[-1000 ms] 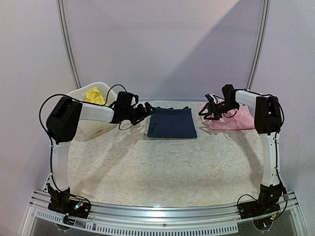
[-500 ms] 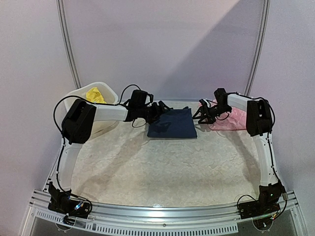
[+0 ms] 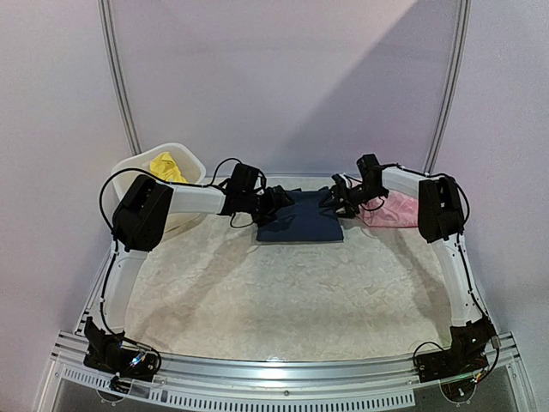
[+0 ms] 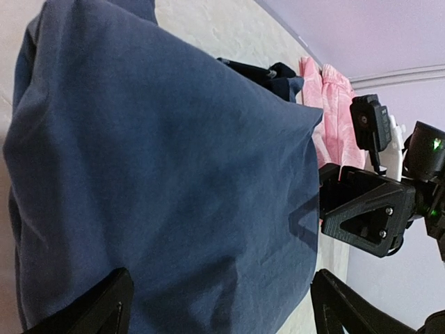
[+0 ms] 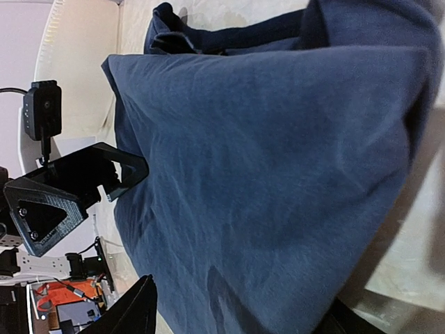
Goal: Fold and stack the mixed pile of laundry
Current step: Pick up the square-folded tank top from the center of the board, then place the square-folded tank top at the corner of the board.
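The navy top [image 3: 300, 220] lies folded flat at the back middle of the table. My left gripper [image 3: 278, 202] hovers over its left edge, open. In the left wrist view the navy cloth [image 4: 160, 160] fills the frame between the spread fingers [image 4: 97, 309]. My right gripper [image 3: 337, 199] stands open over the top's right edge, and the navy cloth [image 5: 264, 153] spans between its fingers [image 5: 128, 313]. The pink piece [image 3: 396, 211] lies flat just right of the top. The yellow piece [image 3: 165, 166] sits in the tub.
A white plastic tub [image 3: 184, 156] stands at the back left corner. The two grippers face each other closely across the top: the right one [image 4: 361, 209] shows in the left wrist view, the left one [image 5: 69, 188] in the right wrist view.
Both arms moved inward to the navy top: the left from beside the tub to its left edge, the right from over the pink piece to its right edge. The left jaws narrowed slightly.
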Tool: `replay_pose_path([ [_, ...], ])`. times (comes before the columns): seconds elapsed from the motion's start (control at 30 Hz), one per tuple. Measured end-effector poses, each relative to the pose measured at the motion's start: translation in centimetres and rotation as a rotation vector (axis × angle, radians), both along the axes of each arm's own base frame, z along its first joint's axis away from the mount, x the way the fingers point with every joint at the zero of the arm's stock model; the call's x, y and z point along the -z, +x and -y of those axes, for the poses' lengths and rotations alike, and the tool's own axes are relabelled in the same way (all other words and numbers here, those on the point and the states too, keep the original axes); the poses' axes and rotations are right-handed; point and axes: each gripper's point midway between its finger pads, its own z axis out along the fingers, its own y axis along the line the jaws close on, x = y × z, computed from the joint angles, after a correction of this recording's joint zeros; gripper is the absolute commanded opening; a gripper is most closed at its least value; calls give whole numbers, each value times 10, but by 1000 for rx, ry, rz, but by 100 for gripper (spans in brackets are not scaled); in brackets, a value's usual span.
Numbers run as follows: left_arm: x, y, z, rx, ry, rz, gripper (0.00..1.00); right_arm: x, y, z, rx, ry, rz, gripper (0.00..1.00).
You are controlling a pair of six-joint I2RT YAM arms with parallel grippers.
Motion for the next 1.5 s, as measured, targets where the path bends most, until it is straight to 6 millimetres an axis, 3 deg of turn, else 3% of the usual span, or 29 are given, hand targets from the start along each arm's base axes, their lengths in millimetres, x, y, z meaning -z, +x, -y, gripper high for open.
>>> replay_pose_path([
  [0.17,1,0,0,0,-5,-8,90,-2,0,-7,6,44,-28,64],
  [0.4,3,0,0,5,-13,-12,90,2,0,-16,4,112,-63,49],
  [0.47,3,0,0,6,-13,-13,90,4,-1,-20,-1,122,-74,39],
  [0.63,3,-1,0,8,-14,-14,91,13,-5,-28,-6,85,-86,2],
  [0.67,2,-1,0,8,-14,-13,91,15,-4,-26,0,54,-80,0],
  [0.93,-14,-22,-13,32,22,-13,93,14,-4,-4,-22,-96,-4,0],
  [1.23,-84,-50,-32,51,7,74,93,-35,13,54,25,-224,119,0],
  [1.33,-88,-57,-36,56,10,79,93,-53,17,67,38,-253,163,0],
  [1.5,-74,-66,-40,65,29,52,93,-70,22,86,48,-311,205,0],
])
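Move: The square-folded tank top lies between the two open grippers. From the right hand its middle is about 7 cm to the left, 2 cm back and 3 cm below; from the left hand about 5 cm to the right, 2 cm back and 4 cm below. The folded pink cloth lies some 17 cm to the right of the right hand and about 1 cm ahead. The white basket stands about 29 cm to the left of the left hand, roughly 1 cm ahead, its middle 3 cm above. The right hand eases about 3 cm left over the tank top's right part, one finger under the fabric, sinks nearly 2 cm as it closes and pinches the layers, then carries them some 11 cm right and 9 cm up towards the pink cloth, the fingers tipping more steeply down by some 25 degrees. The left hand at first stays at the left part with its fingers wide open, then comes away empty, back, up and to the left, away from the tank top. ##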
